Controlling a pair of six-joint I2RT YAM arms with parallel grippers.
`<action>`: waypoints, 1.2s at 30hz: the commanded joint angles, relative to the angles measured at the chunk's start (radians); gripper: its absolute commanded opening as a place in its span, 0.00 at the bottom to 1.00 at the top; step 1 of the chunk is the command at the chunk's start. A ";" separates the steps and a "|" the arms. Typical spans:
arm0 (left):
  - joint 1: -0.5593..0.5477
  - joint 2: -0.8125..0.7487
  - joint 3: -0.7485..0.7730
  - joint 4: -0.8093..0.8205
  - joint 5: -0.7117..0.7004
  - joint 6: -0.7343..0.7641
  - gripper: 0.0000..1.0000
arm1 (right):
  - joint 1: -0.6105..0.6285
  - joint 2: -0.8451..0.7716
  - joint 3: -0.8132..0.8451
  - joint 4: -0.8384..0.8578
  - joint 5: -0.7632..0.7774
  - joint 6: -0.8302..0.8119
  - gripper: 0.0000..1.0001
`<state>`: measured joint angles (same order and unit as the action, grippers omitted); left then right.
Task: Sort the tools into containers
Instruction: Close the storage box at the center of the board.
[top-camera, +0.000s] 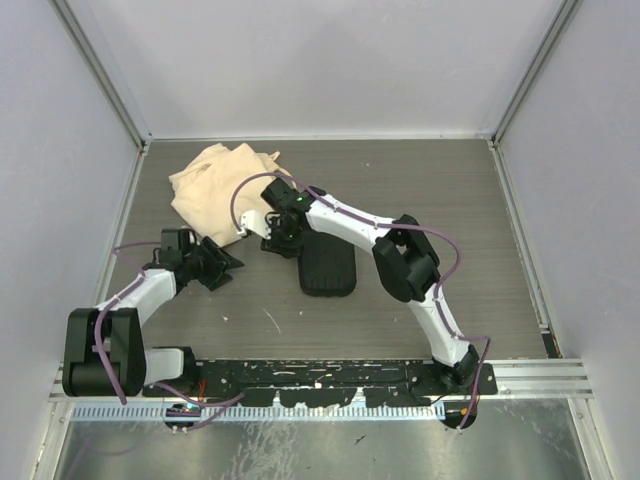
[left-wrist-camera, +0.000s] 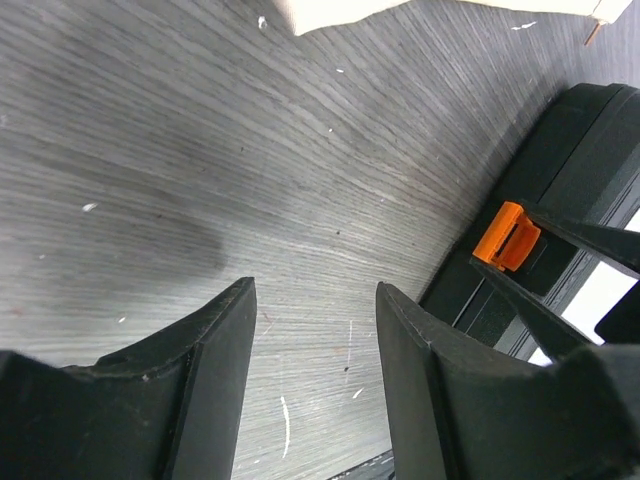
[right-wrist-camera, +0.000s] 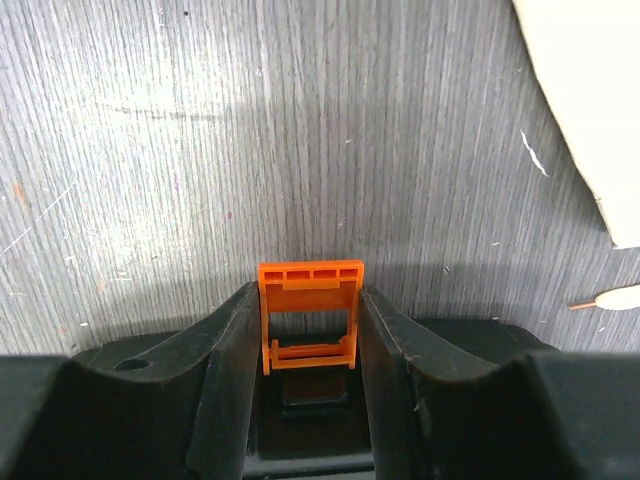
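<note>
The black tool case (top-camera: 328, 268) lies shut in the middle of the table, its orange latch (right-wrist-camera: 310, 275) on the left side. My right gripper (top-camera: 283, 232) is shut on that latch, one finger pressing each side, and the latch stands flipped up from the case (right-wrist-camera: 470, 335). The beige cloth bag (top-camera: 215, 190) lies crumpled at the back left. My left gripper (top-camera: 228, 262) hovers low over bare table left of the case, open with nothing between its fingers (left-wrist-camera: 225, 340). The left wrist view shows the latch (left-wrist-camera: 507, 236) to its right. The tools are out of view.
White side walls and metal rails enclose the table. A corner of the bag (right-wrist-camera: 590, 100) lies close to the right gripper. The arm mounting plate (top-camera: 330, 375) runs along the near edge.
</note>
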<state>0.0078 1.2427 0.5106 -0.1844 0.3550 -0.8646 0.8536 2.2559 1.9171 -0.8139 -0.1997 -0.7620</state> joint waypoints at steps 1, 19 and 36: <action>-0.007 0.067 -0.002 0.143 0.078 -0.035 0.53 | -0.019 -0.128 -0.057 0.150 -0.122 0.082 0.35; -0.229 0.489 0.103 0.425 0.098 -0.174 0.53 | -0.076 -0.286 -0.343 0.386 -0.192 0.174 0.36; -0.320 0.544 0.146 0.461 0.115 -0.188 0.50 | -0.102 -0.344 -0.415 0.455 -0.176 0.207 0.40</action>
<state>-0.2813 1.7565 0.6731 0.3771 0.5217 -1.0916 0.7578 2.0045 1.5074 -0.4248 -0.3641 -0.5983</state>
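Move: The orange latch on the storage box lies about 17 cm to the left hand's right, 7 cm ahead and roughly level in height. The storage box's middle is 26 cm to its right and 8 cm ahead, and the cloth's middle some 23 cm ahead and 2 cm left, lower down. The right hand already has the latch between its fingertips, with the storage box's middle about 9 cm to its right. Rightward and forward, after a short dip of about 1.5 cm, the left hand sweeps some 13 cm right and 6 cm out to the latch, tilting its half-open fingers towards the storage box's side and turning slightly clockwise; contact can't be made out. The right hand keeps its grip on the latch, rising about 2 cm, drifting as far right and tilting some 15 degrees. ##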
